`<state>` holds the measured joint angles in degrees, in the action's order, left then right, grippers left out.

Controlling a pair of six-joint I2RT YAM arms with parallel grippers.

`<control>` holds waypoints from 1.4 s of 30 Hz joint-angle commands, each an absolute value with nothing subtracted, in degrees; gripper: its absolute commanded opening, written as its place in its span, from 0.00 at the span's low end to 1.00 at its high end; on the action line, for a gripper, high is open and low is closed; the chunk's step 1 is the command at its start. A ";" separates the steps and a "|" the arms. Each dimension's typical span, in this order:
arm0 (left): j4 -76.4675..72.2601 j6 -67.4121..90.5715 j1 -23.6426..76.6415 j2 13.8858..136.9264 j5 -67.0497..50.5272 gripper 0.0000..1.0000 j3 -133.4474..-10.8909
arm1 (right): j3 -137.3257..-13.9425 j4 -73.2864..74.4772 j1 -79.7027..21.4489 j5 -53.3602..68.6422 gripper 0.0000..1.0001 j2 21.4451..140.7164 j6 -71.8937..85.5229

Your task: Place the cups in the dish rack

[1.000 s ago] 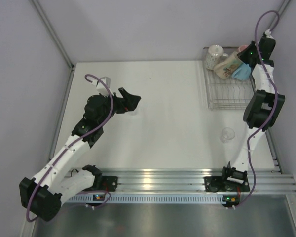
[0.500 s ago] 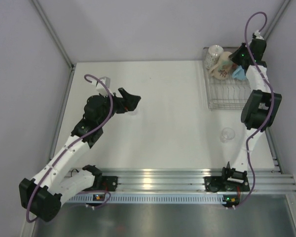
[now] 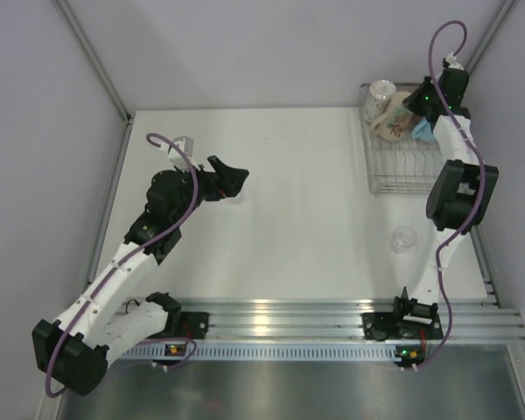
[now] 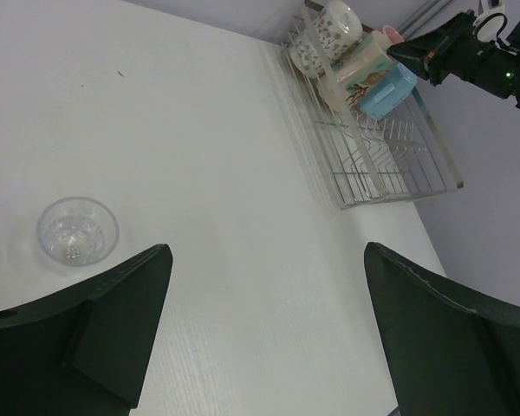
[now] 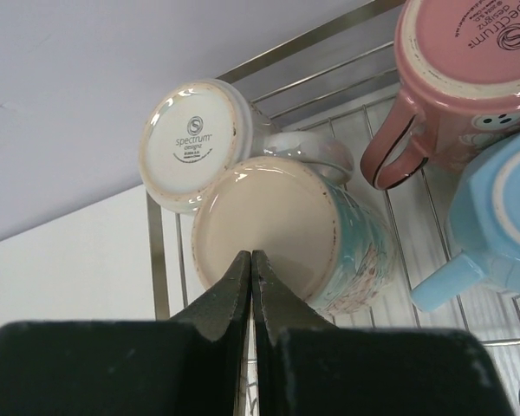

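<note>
The dish rack point(image 3: 402, 162) stands at the table's far right corner, with the cups crowded at its back end. In the right wrist view the white patterned cup point(image 5: 195, 139) and the pinkish-red cup point(image 5: 459, 52) show their stamped bottoms. The cream patterned cup point(image 5: 329, 234) and the light blue cup point(image 5: 503, 217) lie beside them. My right gripper point(image 5: 251, 258) hangs shut and empty just over the cream cup. My left gripper point(image 4: 267, 253) is wide open over a clear glass at mid-left, holding nothing. In the top view the right arm hides the pinkish-red cup.
A clear glass point(image 3: 404, 238) stands on the table in front of the rack, not the same one as the glass point(image 4: 78, 232) in the left wrist view. The near part of the rack point(image 4: 399, 165) holds only bare wires. Walls close in behind and to the right of the rack.
My right gripper has moved left over the cups in the rack, partly covering the cream and light blue cups in the top view. The left arm has barely shifted.
</note>
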<state>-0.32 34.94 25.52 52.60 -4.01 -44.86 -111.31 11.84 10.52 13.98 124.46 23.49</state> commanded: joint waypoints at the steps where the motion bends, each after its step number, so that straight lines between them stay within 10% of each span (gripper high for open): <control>1: -3.78 34.80 25.22 51.85 -4.13 0.98 -44.91 | -112.06 14.59 10.02 12.31 0.00 120.68 21.36; 16: -0.27 31.56 25.31 52.99 -1.50 0.98 -46.93 | -110.23 17.32 10.37 9.76 0.22 109.19 21.80; 27: 10.36 25.58 25.31 58.44 -1.84 0.98 -56.59 | -89.31 19.51 -1.74 6.16 0.99 86.06 20.39; 42: 18.90 19.95 25.22 63.28 5.36 0.96 -62.75 | -49.94 6.77 -27.06 4.13 0.99 58.37 27.77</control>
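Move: In the rack, the right hand's shut fingertips are at the upturned base of the beige cup, whose middle is about 2 cm ahead, 1 cm left and 5 cm lower. The spotted cup is some 6 cm ahead and 7 cm left, the pink cup 6 cm ahead and 8 cm right, the blue cup level and 8 cm right. The clear glass lies about 19 cm back and 50 cm left of that hand; from the left hand, 12 cm ahead, 4 cm left, 24 cm below. Coming free of the beige cup's base, the right hand eases back, climbs nearly 15 cm out of the rack, then sweeps back and left towards the clear glass, sinking again to finish about 30 cm back, 24 cm left; its fingers open wide and it turns some 25 degrees counter-clockwise. Open throughout, the left hand edges forward and left towards the glass, its left side rolling up. ##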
